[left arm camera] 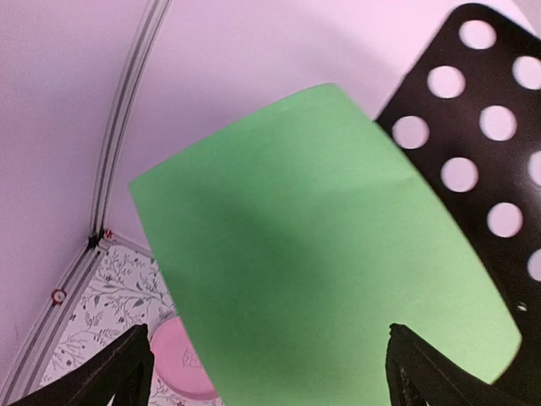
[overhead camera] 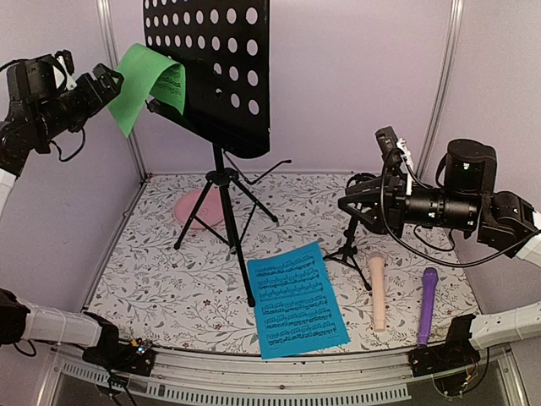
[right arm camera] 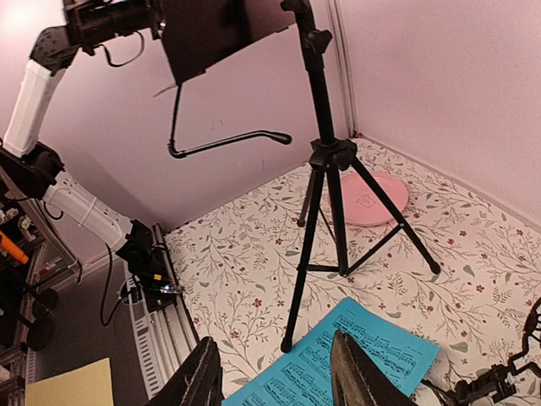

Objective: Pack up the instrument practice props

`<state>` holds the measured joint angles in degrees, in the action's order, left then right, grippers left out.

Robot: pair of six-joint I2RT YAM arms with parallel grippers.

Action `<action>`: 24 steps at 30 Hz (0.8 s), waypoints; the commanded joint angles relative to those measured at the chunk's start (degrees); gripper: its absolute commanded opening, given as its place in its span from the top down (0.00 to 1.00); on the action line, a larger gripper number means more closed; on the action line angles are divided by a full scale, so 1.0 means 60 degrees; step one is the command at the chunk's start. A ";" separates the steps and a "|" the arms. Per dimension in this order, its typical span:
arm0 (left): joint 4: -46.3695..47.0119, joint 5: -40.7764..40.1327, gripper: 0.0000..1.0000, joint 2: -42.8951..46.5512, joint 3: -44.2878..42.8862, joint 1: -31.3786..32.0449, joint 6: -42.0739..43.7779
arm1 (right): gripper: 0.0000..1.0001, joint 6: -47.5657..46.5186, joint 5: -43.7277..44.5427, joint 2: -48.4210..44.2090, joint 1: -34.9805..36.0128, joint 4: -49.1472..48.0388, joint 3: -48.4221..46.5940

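Observation:
A green sheet [overhead camera: 139,80] [left arm camera: 313,254] leans on the black perforated music rack [overhead camera: 211,68] [left arm camera: 490,169], whose tripod [overhead camera: 224,194] [right arm camera: 325,186] stands mid-table. My left gripper [overhead camera: 106,80] [left arm camera: 268,338] is open, right at the sheet's left edge, its fingers wide to either side. A blue sheet [overhead camera: 296,300] [right arm camera: 389,347] lies flat at the front. To its right lie a beige microphone [overhead camera: 378,292] and a purple one [overhead camera: 427,304]. My right gripper [overhead camera: 351,203] [right arm camera: 272,355] hangs open and empty above a small black mic support [overhead camera: 348,245] [right arm camera: 507,376].
A pink plate [overhead camera: 196,209] [left arm camera: 173,364] [right arm camera: 368,196] lies at the back left behind the tripod's legs. Lilac walls close in the back and both sides. A black cable or bar [right arm camera: 228,148] hangs from the rack.

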<state>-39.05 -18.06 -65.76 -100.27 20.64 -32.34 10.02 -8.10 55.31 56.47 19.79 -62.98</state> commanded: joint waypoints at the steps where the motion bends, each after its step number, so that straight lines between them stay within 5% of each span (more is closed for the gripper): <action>1: -0.1625 0.4993 0.05 -0.0460 -0.0228 -0.3278 -0.1238 | 0.55 -0.0183 -0.1054 -0.0477 0.0006 -0.0684 0.0277; 7: 0.0203 0.7963 0.05 0.0186 0.1723 -0.5598 -0.2453 | 0.55 -0.0035 -0.0977 -0.0700 0.0001 -0.0805 0.0674; 20: 0.7972 1.0710 0.08 0.1611 0.6252 -0.6339 -0.7523 | 0.56 -0.0188 -0.0771 0.0016 0.0007 -0.1663 0.0955; 24: 0.8615 1.0994 0.08 0.1404 0.6280 -0.6326 -0.7959 | 0.57 -0.0318 -0.0790 0.0208 -0.0003 -0.1787 0.0914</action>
<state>0.32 43.29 -57.01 -62.81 -16.91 -73.01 9.21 -12.64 55.83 56.47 11.77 -57.45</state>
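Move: Ahead of the open left hand, about 15 cm out and some 4 cm to its right, hangs the green sheet music, roughly level with the fingers. The music stand's black desk is about 18 cm ahead and 18 cm to the right, at much the same height; its tripod hub is some 20 cm ahead, 21 cm right and 30 cm lower. From the right hand, the green sheet lies some 30 cm ahead, 48 cm left and 15 cm higher. Dropping about 10 cm while swinging some 8 cm left, the left hand then eases back about 4 cm right and rises slightly, ending beside the green sheet's lower left corner. The wrist rolls its left side down some 40 degrees and turns clockwise about 20 degrees, swinging the fingers towards the stand; they stay wide open, no touch visible. ##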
